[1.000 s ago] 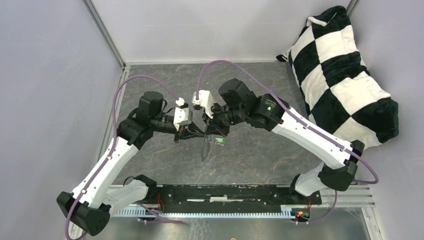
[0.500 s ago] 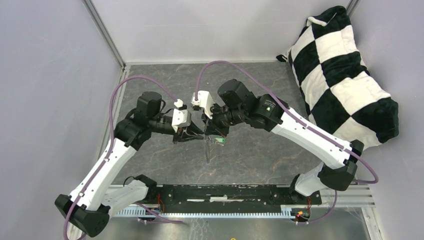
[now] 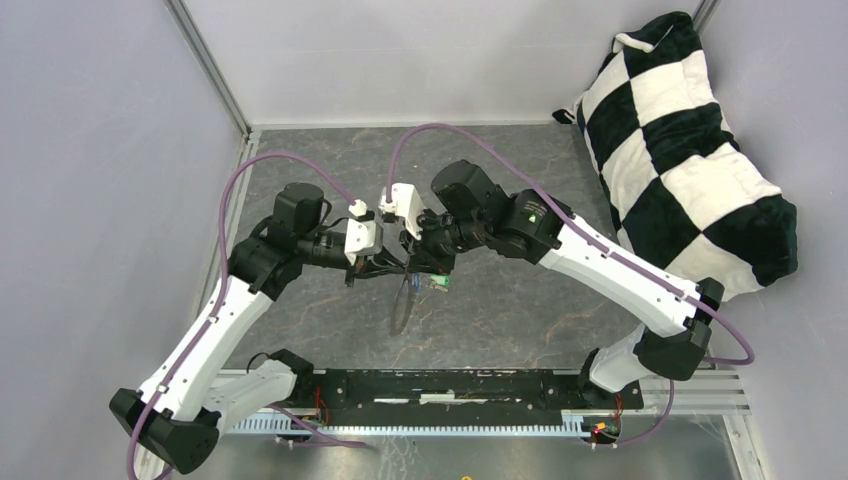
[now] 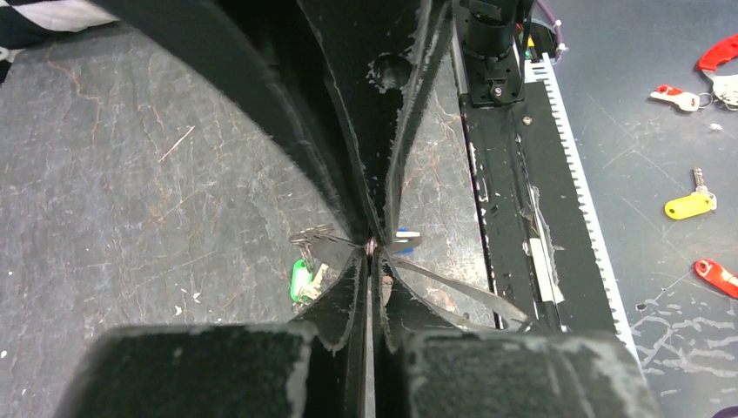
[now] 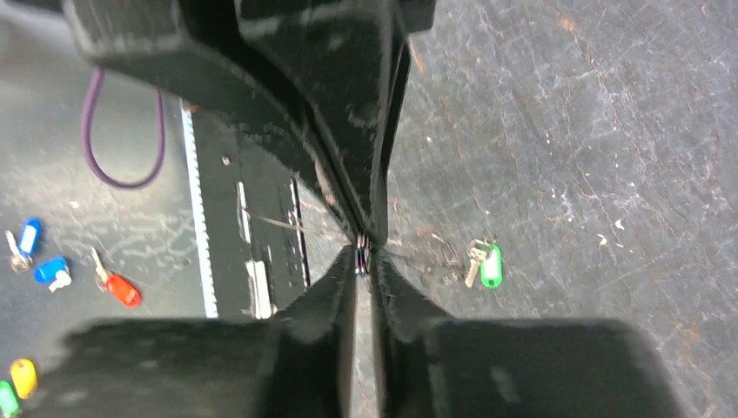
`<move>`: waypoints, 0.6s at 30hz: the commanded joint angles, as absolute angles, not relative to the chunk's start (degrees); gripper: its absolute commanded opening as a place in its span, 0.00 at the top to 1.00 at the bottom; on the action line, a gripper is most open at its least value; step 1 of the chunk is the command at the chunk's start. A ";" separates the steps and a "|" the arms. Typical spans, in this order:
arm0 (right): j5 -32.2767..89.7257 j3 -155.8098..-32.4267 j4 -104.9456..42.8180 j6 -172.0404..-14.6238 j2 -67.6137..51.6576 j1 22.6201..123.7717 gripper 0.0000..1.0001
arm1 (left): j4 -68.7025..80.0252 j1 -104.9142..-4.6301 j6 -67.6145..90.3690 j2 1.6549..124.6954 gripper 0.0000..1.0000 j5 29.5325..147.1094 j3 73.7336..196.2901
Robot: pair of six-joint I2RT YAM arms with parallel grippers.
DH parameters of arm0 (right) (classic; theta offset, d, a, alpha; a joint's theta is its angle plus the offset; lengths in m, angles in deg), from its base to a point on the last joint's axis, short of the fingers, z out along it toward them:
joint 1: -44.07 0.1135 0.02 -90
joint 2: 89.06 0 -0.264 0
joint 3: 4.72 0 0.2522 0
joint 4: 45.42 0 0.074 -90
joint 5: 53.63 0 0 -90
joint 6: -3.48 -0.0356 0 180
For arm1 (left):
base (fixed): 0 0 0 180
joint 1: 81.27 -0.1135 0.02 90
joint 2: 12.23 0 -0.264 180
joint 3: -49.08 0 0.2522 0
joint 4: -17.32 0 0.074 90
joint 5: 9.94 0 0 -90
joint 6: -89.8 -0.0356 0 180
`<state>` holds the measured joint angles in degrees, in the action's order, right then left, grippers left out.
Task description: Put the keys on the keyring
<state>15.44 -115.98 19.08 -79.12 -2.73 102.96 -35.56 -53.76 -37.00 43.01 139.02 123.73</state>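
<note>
Both grippers meet fingertip to fingertip above the middle of the table. My left gripper (image 3: 398, 270) (image 4: 372, 251) is shut on the top of the keyring (image 3: 402, 308), a thin grey loop (image 4: 452, 287) that hangs down from the pinch. My right gripper (image 3: 412, 264) (image 5: 361, 258) is shut on a thin metal piece with a blue tint. A blue key head (image 4: 403, 235) sticks out beside its fingertips. The green key (image 3: 437, 284) (image 4: 301, 280) (image 5: 490, 264) lies loose on the table just under the grippers.
A black-and-white checkered cushion (image 3: 690, 140) leans at the right wall. The black base rail (image 3: 450, 385) runs along the near edge. Spare red (image 4: 717, 274), yellow (image 4: 689, 205) and blue (image 5: 48, 270) keys lie beyond the rail, off the table.
The hanging keyring has turned from edge-on to a wider oval and swung slightly left. The left jaws opened a little and shut again. The right gripper nudged left.
</note>
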 commanded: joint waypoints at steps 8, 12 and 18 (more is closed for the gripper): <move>10.10 -100.65 -11.51 -91.33 -20.52 98.50 0.62 | -13.18 -53.40 -14.24 39.24 0.98 140.68 121.22; 10.35 -91.87 -19.74 -95.02 -28.40 95.37 0.59 | 0.63 -53.41 1.98 38.90 0.98 141.05 119.97; 8.70 -81.40 -30.82 -101.94 -34.24 93.60 0.51 | 11.59 -53.41 9.68 39.84 0.98 140.81 120.14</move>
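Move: The keyring hangs from the left fingers, its middle about 3 cm back and 6 cm below both hand points, which are nearly together. The blue key hangs close under the fingertips, some 4 cm below either hand, about 1 cm back and 1 cm to the right. The green-tagged key lies on the table about 9 cm ahead of either hand, 5 cm to the right and some 28 cm below. Up and then away to its right, the right hand backs off from the keyring, about 10 cm up and 6 cm right, opening its fingers to roughly half and tipping them up some 35 degrees towards level. The left hand keeps its grip and lifts the keyring about 7 cm, drifting slightly right while its fingers also tilt up to level. ##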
